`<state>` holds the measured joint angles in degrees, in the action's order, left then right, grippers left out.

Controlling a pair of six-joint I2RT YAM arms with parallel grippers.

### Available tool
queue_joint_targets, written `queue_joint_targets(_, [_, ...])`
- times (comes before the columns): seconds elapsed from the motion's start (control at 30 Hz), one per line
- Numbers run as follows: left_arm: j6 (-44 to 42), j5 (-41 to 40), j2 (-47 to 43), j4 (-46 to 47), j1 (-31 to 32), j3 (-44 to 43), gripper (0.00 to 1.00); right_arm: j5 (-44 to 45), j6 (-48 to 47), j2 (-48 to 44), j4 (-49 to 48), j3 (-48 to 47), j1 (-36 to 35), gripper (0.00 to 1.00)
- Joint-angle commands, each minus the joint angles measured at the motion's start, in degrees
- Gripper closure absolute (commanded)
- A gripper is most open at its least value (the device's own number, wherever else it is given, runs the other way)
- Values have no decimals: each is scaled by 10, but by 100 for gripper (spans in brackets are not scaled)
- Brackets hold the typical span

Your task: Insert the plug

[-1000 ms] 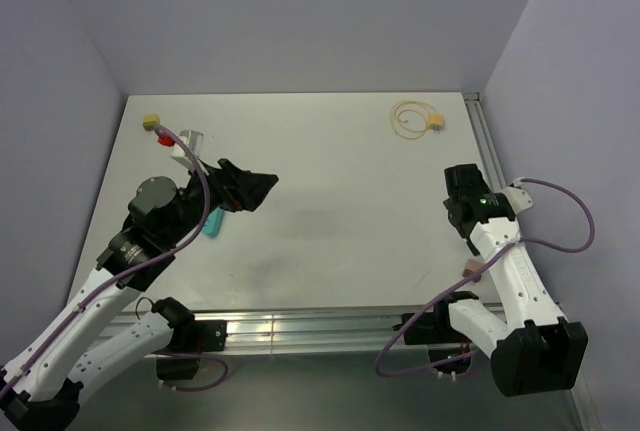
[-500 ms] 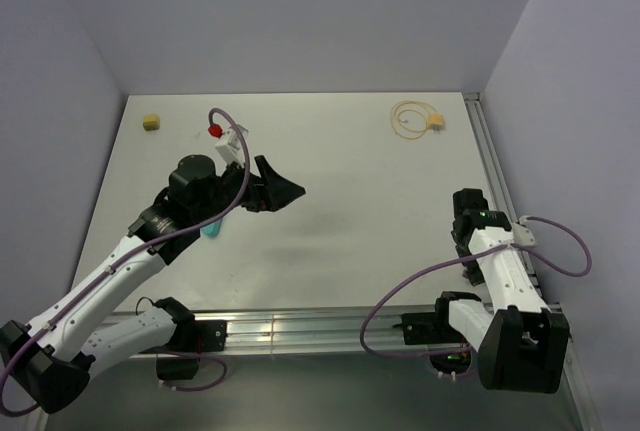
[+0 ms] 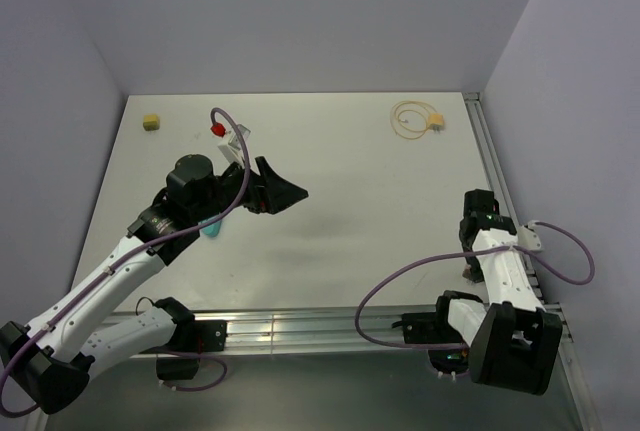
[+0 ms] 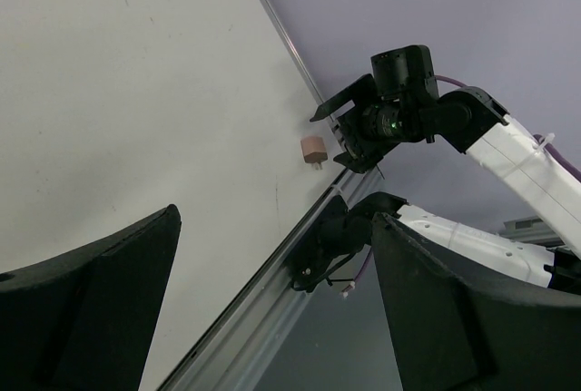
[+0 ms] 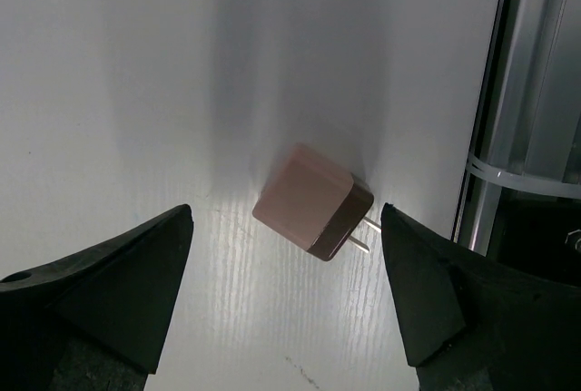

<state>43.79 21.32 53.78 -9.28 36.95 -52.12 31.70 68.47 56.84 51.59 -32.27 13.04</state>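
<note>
A small yellow connector lies at the far right of the table on the end of its pale looped cable (image 3: 407, 118). Neither gripper is near it. My left gripper (image 3: 285, 194) hangs open and empty over the table's left middle; in the left wrist view its fingers (image 4: 109, 291) frame the table's edge and the metal rail. My right gripper (image 5: 286, 211) is open at the near right edge, pointing down. The plug, a pink cube with two metal prongs, lies on the table between its spread fingers, untouched.
A yellow block (image 3: 151, 122) sits at the far left corner. A teal block (image 3: 212, 228) lies partly under my left arm. The pink plug (image 4: 313, 149) is close to the aluminium rail (image 3: 486, 141) along the right edge.
My right arm drew back toward the near right edge and came down over the pink plug. My left arm swung right, then held still. Both grippers narrowed slightly.
</note>
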Motion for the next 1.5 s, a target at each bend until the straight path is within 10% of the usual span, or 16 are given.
queue_joint_targets(0.0, [-3,7,-9,24,2,-18,8,6,-7,6,-26,4,15,10])
queue_joint_targets(0.63, [2,21,3,42,1,-14,8,-41,-28,75,-76,16,30,15])
queue_joint_targets(1.2, [-8,9,-3,33,1,-6,6,-96,-120,23,-136,26,30,99])
queue_joint_targets(1.47, [5,20,12,57,2,14,7,-146,-201,-25,-173,19,18,100])
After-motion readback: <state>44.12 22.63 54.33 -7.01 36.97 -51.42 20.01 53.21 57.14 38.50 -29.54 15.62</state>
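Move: Directly under the right hand's open fingers, some 3 cm below and almost dead centre, lies the brown plug, its prongs towards the base. From that same hand the table's near edge is about 10 cm straight back. The yellow adapter with its coiled cord is far out, roughly 50 cm ahead and 11 cm to the left. From the left hand the brown plug lies some 60 cm to the right, 6 cm back and 29 cm lower. Sinking about 3 cm over the brown plug with its fingers still open, the right hand straddles the plug and closes, pinching its body between the fingertips. Keeping that grip, it then carries the plug forward some 3 cm and a little up and left, away from the near edge, while the hand turns counter-clockwise by roughly 15 degrees. ##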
